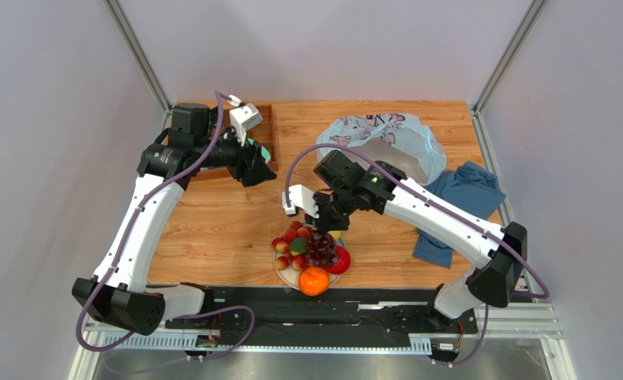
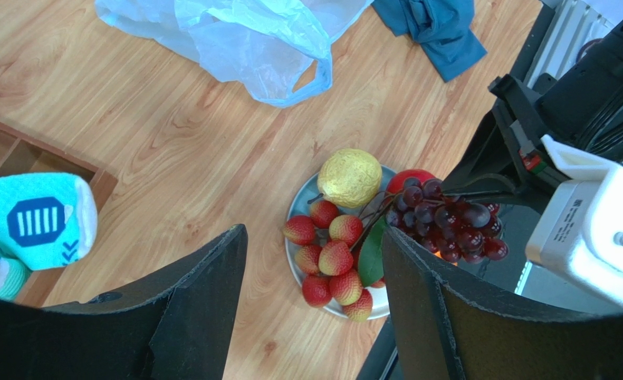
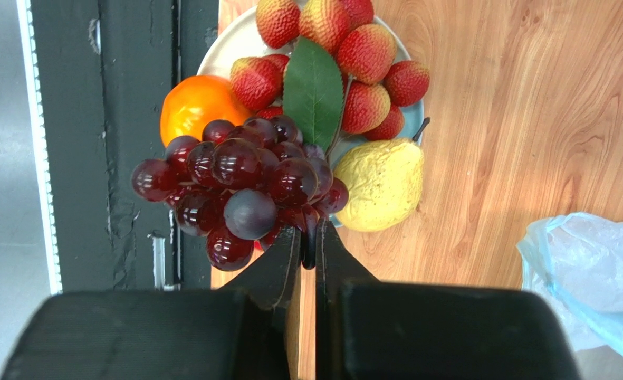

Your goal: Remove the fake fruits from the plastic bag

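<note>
My right gripper (image 3: 310, 237) is shut on the dark stem of the purple grape bunch (image 3: 243, 186), which hangs low over the plate (image 1: 284, 273). On the plate lie the yellow pear (image 3: 382, 184), the orange (image 3: 191, 101), the red apple (image 1: 340, 260) and the red-yellow cluster with a green leaf (image 3: 346, 47). The pale-blue plastic bag (image 1: 382, 141) lies crumpled at the back of the table, apart from both arms. My left gripper (image 1: 263, 170) stands open and holds nothing, raised over the left of the table and looking down at the plate (image 2: 294, 214).
A wooden tray (image 1: 263, 131) at the back left holds teal-and-white socks (image 2: 33, 220). A dark-blue cloth (image 1: 457, 210) lies at the right under my right arm. The plate sits close to the table's near edge, by the black rail.
</note>
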`<action>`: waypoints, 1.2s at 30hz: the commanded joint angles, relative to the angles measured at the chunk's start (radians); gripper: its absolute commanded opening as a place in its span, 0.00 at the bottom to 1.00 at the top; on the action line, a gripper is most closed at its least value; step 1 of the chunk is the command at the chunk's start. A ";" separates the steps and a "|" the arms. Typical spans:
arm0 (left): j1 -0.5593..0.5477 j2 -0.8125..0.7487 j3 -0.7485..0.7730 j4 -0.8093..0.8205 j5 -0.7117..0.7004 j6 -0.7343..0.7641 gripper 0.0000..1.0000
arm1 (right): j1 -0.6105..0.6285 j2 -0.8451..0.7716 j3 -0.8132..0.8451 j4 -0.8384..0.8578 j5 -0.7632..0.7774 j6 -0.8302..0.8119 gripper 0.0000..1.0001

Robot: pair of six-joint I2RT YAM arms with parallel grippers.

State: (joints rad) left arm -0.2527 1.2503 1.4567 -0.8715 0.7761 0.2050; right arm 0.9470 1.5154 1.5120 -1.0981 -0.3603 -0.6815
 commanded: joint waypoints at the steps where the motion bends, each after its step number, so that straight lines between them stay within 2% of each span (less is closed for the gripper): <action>1: 0.003 0.011 0.007 0.019 0.017 0.014 0.72 | 0.004 0.026 0.047 0.081 0.003 0.036 0.05; 14: 0.004 0.072 0.020 0.035 0.054 -0.012 0.72 | 0.004 0.210 0.135 0.164 0.109 0.125 0.01; 26: 0.004 0.107 0.059 0.069 0.055 -0.047 0.71 | 0.004 0.275 0.139 0.145 0.228 0.123 0.09; 29: 0.006 0.115 0.077 0.069 0.063 -0.055 0.71 | 0.004 0.278 0.120 0.147 0.239 0.135 0.34; 30: 0.006 0.118 0.082 0.071 0.074 -0.055 0.71 | 0.006 0.276 0.116 0.159 0.257 0.148 0.51; 32: 0.009 0.120 0.096 0.065 0.100 -0.053 0.72 | 0.006 0.263 0.125 0.170 0.261 0.175 0.60; 36: 0.027 0.118 0.183 0.051 0.129 -0.061 0.73 | 0.004 0.226 0.154 0.179 0.271 0.191 0.68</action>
State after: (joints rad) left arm -0.2436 1.3705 1.5379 -0.8364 0.8410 0.1585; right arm 0.9482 1.7916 1.6222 -0.9585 -0.1211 -0.5320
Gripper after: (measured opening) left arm 0.719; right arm 0.647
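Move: The right gripper holds the grapes by the stem. Their place, the plate's middle, lies about level with this hand forward and back, some 4 cm left and 15 cm below. From the hand, the pear is about 6 cm ahead, the tomato roughly 3 cm right and 1 cm back, and the orange some 7 cm back and 3 cm left, all about 12 cm lower. From the empty left hand, the plate is about 9 cm back, 12 cm right and 26 cm down. Swing the right gripper forward about 7 cm, down some 5 cm and a little left, carrying the grapes over the lychees while the wrist turns roughly 15 degrees clockwise and points steeper down. Near the pear, slow down and open the fingers wide to let go of the stem. Let the empty left hand ease about 2.5 cm forward, dipping and rising back. ##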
